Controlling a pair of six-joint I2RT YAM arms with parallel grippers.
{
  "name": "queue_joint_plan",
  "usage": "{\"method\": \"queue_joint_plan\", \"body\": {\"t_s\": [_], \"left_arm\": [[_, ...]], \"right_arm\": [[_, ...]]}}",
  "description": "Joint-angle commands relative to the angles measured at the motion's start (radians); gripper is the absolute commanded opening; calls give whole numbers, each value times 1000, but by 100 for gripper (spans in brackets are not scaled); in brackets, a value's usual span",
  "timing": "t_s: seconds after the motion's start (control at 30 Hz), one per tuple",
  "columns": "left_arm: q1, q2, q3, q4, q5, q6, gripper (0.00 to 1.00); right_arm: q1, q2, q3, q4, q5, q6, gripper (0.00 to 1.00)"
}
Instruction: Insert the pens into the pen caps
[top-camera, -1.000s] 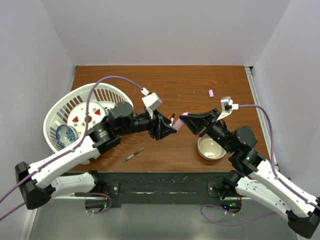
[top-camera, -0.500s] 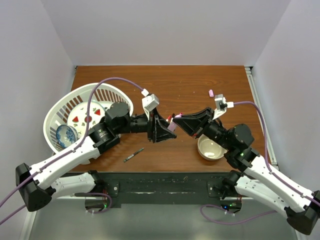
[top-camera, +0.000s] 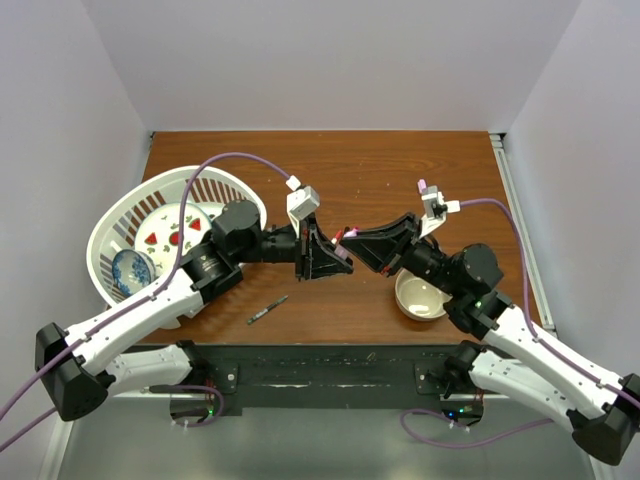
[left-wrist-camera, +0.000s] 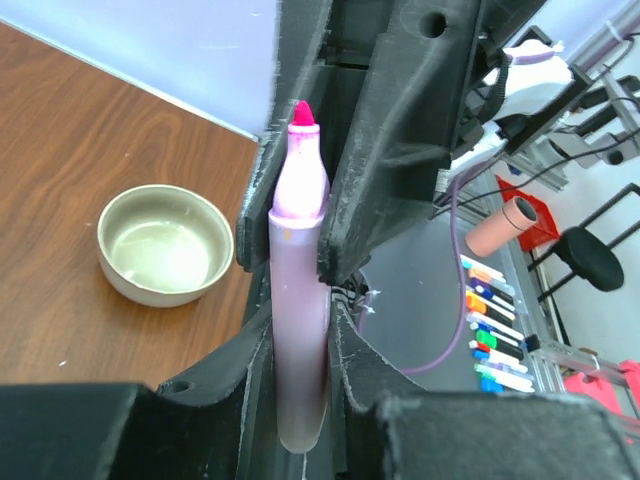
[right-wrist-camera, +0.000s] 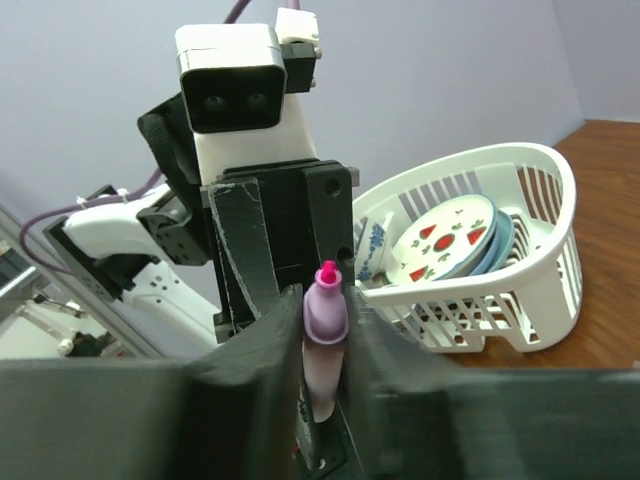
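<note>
The thick pink pen is held above the table's middle, where the two grippers meet. In the left wrist view the pen stands between my left gripper's jaws, magenta tip away from the camera; the left gripper is shut on its barrel. My right gripper is opening around the same pen near the tip. In the right wrist view its fingers are by the pen's collar on both sides. A thin dark grey pen lies on the table. A pale pink cap lies at the back right.
A white basket with plates stands at the left, and also shows in the right wrist view. A small cream bowl sits under the right arm, and shows in the left wrist view.
The right arm has moved left, bringing its fingers up against the left gripper. The pink pen now sits between both grippers. The left arm shifted slightly.
</note>
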Motion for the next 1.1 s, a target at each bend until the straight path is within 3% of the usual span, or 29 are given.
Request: {"method": "queue_joint_plan", "body": {"t_s": [0.0,0.07,0.27,0.37,0.43,0.6,0.7,0.9,1.07], "left_arm": [[17,-12,-8,8,-51,35,0],[29,-21,-6,-58,-120,72,0],[62,-23,9,-261,-319,194,0],[62,-20,15,-353,-448,263,0],[63,-24,8,-393,-521,316,0],[62,-66,-40,-398,-582,392,0],[62,-98,-89,-365,-594,415,0],[62,-123,-127,-350,-550,438,0],[63,-118,-126,-359,-548,448,0]], "right_arm": [[2,17,66,-141,76,-53,45],[2,20,109,-250,134,-82,59],[-11,58,193,-468,417,-243,66],[-69,110,229,-539,529,-308,68],[-177,156,255,-557,553,-334,69],[-472,493,350,-593,555,-336,67],[-565,729,474,-628,558,-351,66],[-682,1092,774,-703,503,-349,65],[-717,1262,934,-737,517,-371,68]]}}
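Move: Both hands hold the purple pen. The right hand goes for the small pink cap lying on the table some 37 cm ahead of it, about 25 cm to its right and 35 cm below. The bowl stands about 28 cm nearer the robot than the cap and 2 cm left of it; the two white pens lie about 17 cm nearer and 25 cm left of it. From the left hand the cap is roughly 39 cm ahead, 25 cm right and 31 cm down. Right hand releases the pen, swings about 35 cm forward, down and right towards the cap; left lowers the pen. ##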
